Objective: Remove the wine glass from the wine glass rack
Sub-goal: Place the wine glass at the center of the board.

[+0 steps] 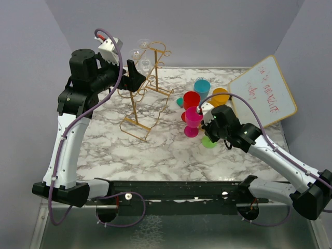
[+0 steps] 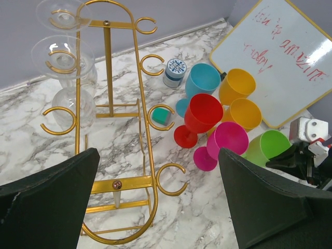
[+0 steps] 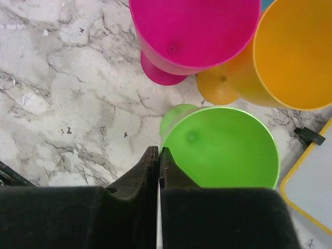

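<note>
The gold wire wine glass rack [image 1: 136, 106] stands at the back left of the marble table. In the left wrist view the wine glass rack [image 2: 108, 67] runs from between my fingers up the frame. A clear wine glass [image 2: 62, 58] hangs upside down by its foot in the left hooks, and a second one [image 2: 64, 15] hangs above it. Both clear glasses [image 1: 140, 52] show at the rack's far top. My left gripper [image 1: 137, 78] hovers high over the rack's near end, open and empty [image 2: 158, 202]. My right gripper [image 3: 158, 153] is shut and empty at the rim of a green goblet [image 3: 223, 150].
Right of the rack stand plastic goblets: red [image 2: 203, 111], pink [image 2: 231, 137], blue [image 2: 203, 79], orange [image 2: 237, 85] and green [image 2: 270, 147]. A whiteboard [image 1: 264, 93] leans at the back right. A small jar [image 2: 175, 71] and a teal block [image 2: 162, 116] lie by the rack.
</note>
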Robot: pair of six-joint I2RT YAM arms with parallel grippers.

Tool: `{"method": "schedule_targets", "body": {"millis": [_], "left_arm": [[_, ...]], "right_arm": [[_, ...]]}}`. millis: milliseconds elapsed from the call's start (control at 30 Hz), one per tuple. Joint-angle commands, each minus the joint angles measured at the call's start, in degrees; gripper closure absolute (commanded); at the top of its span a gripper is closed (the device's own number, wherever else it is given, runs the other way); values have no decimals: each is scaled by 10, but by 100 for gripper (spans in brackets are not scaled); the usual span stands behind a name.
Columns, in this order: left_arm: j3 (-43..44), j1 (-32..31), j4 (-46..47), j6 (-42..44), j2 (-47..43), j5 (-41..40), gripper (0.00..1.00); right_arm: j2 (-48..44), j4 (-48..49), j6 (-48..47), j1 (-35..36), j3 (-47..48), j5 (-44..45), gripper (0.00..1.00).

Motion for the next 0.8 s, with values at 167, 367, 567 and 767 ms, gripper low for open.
{"method": "schedule_targets", "body": {"millis": [167,367,567,767], "left_arm": [[2,5,-3,15,-14,3,1],[1,5,-3,16,-14,-3,1],[19,12,-4,25,6,-13,1],[83,60,-3,29,69,3,1]], "right_arm": [[-13,32,32,2,15,39,64],[-21,3,32,2,50,53,48],[-38,-6,37,2,95,14,37],[-1,-13,95,2,158,-17,33]]}}
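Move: The green wine glass is still pinched at its rim, on the left and slightly near side, by the right hand; its middle lies about 2 cm ahead, 3 cm right and 8 cm below the right hand. The magenta glass stands about 7 cm ahead and 3 cm left, the nearer orange one 11 cm ahead and 4 cm right, both at the same depth. From the left hand the green glass is roughly 30 cm right, 7 cm back and 33 cm below. The green glass, its foot already down on the marble, is let go: the right fingers part from the rim to about two-thirds open while the hand barely creeps forward, then the hand climbs ever faster, nearly 10 cm up and away from the glass, with some 2 cm forward and the wrist tilting up about 15 degrees. At the very end the left hand, wide open, starts forward and left, about 2 cm. ##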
